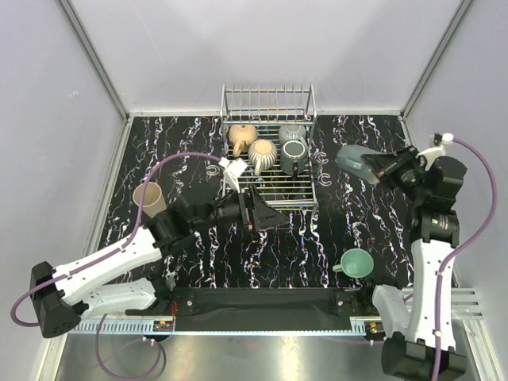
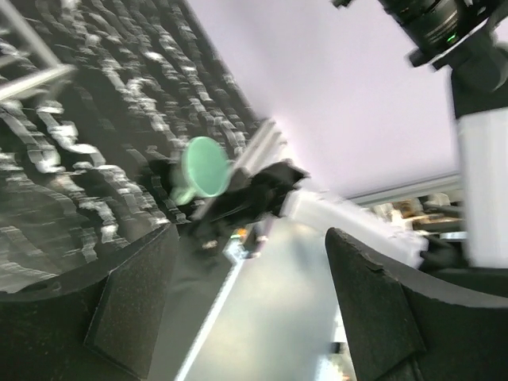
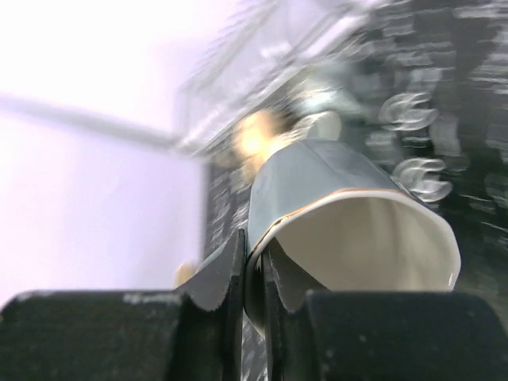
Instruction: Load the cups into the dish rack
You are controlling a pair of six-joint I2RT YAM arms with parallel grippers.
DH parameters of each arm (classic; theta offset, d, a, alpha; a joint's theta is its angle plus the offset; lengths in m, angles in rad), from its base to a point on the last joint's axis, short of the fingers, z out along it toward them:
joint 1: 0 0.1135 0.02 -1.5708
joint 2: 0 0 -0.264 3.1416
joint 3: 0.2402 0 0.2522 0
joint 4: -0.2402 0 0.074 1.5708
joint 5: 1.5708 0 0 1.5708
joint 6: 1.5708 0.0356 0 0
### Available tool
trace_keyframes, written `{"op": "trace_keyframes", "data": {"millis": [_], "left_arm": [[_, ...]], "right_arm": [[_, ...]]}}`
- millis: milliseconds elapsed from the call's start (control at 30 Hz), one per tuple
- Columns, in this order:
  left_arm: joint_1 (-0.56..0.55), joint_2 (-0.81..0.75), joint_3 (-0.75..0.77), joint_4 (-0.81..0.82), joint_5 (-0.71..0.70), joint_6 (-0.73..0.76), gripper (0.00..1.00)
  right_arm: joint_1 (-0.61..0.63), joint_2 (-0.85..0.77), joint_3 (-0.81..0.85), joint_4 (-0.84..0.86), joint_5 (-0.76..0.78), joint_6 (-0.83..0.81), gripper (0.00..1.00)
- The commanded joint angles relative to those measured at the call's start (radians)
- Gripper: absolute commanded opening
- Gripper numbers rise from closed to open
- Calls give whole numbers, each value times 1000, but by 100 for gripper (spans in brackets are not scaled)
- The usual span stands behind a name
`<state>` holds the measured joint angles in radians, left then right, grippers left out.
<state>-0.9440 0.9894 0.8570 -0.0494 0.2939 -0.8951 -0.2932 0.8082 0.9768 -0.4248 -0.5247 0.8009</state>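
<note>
The silver wire dish rack (image 1: pixel 268 99) stands at the back centre. In it are a tan mug (image 1: pixel 240 136), a beige ribbed cup (image 1: pixel 263 155), a grey-green cup (image 1: pixel 292 132) and a dark grey mug (image 1: pixel 294 156). My right gripper (image 1: pixel 381 167) is shut on the rim of a grey-blue cup (image 1: pixel 355 160), held on its side in the air right of the rack; the wrist view shows its fingers (image 3: pixel 230 270) pinching the cup (image 3: pixel 333 182). My left gripper (image 1: pixel 266 214) is open and empty at the rack's front edge. A teal cup (image 1: pixel 356 263) and a beige cup (image 1: pixel 149 198) sit on the table.
The table has a black marbled top (image 1: pixel 238 254) with white walls on three sides. A black strip (image 1: pixel 254 300) and the arm bases lie along the near edge. The left wrist view shows its open fingers (image 2: pixel 127 302), the teal cup (image 2: pixel 205 167) and the right arm's base beyond.
</note>
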Motion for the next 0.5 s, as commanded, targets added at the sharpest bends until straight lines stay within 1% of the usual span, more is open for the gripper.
{"op": "trace_keyframes", "data": {"millis": [0,33,67,100,133,233,300,467], "left_arm": [[-38,12,-2,253,31,-137,80],[-59,18,-10,288,16,-152,80],[-73,26,-19,348,5,-180,80],[-82,46,-21,374,-2,-192,80],[-96,55,-22,397,-19,-205,79],[-122,87,-22,477,-70,-246,79],[-136,113,-22,552,-97,-284,79],[-173,199,-3,733,-173,-367,80]], "right_arm": [[80,-37,-5,374,-182,98,0],[88,-38,-27,514,-233,162,0],[95,-46,-48,587,-253,194,0],[115,-49,-88,659,-273,227,0],[127,-53,-101,769,-303,266,0],[169,-67,-115,868,-354,285,0],[181,-67,-107,892,-386,288,0],[206,-105,-148,1052,-455,342,0]]}}
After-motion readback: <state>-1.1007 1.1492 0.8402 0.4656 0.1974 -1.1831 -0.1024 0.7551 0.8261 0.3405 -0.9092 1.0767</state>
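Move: The right hand already grips the blue-grey cup by its rim, the cup's middle about 4 cm ahead and 4 cm left of its fingers. The open left gripper is some 26 cm to its left, 15 cm back and 3 cm lower. From the left hand, that cup lies about 18 cm ahead, 23 cm right and 2 cm above. The dark cup in the rack stands roughly 19 cm ahead of the right hand, 20 cm left and 18 cm below. Keeping its pinch on the blue-grey cup's rim, the right hand carries it left about 11 cm and up about 9 cm, also drawing back over the last part, while it swings some 30 degrees counter-clockwise and tips its fingers upward, bringing the cup towards the left gripper. The empty left hand, fingers staying open, comes to meet it by rising and going right about 6 cm each while tipping its fingertips up some 20 degrees; it doesn't reach the cup. ##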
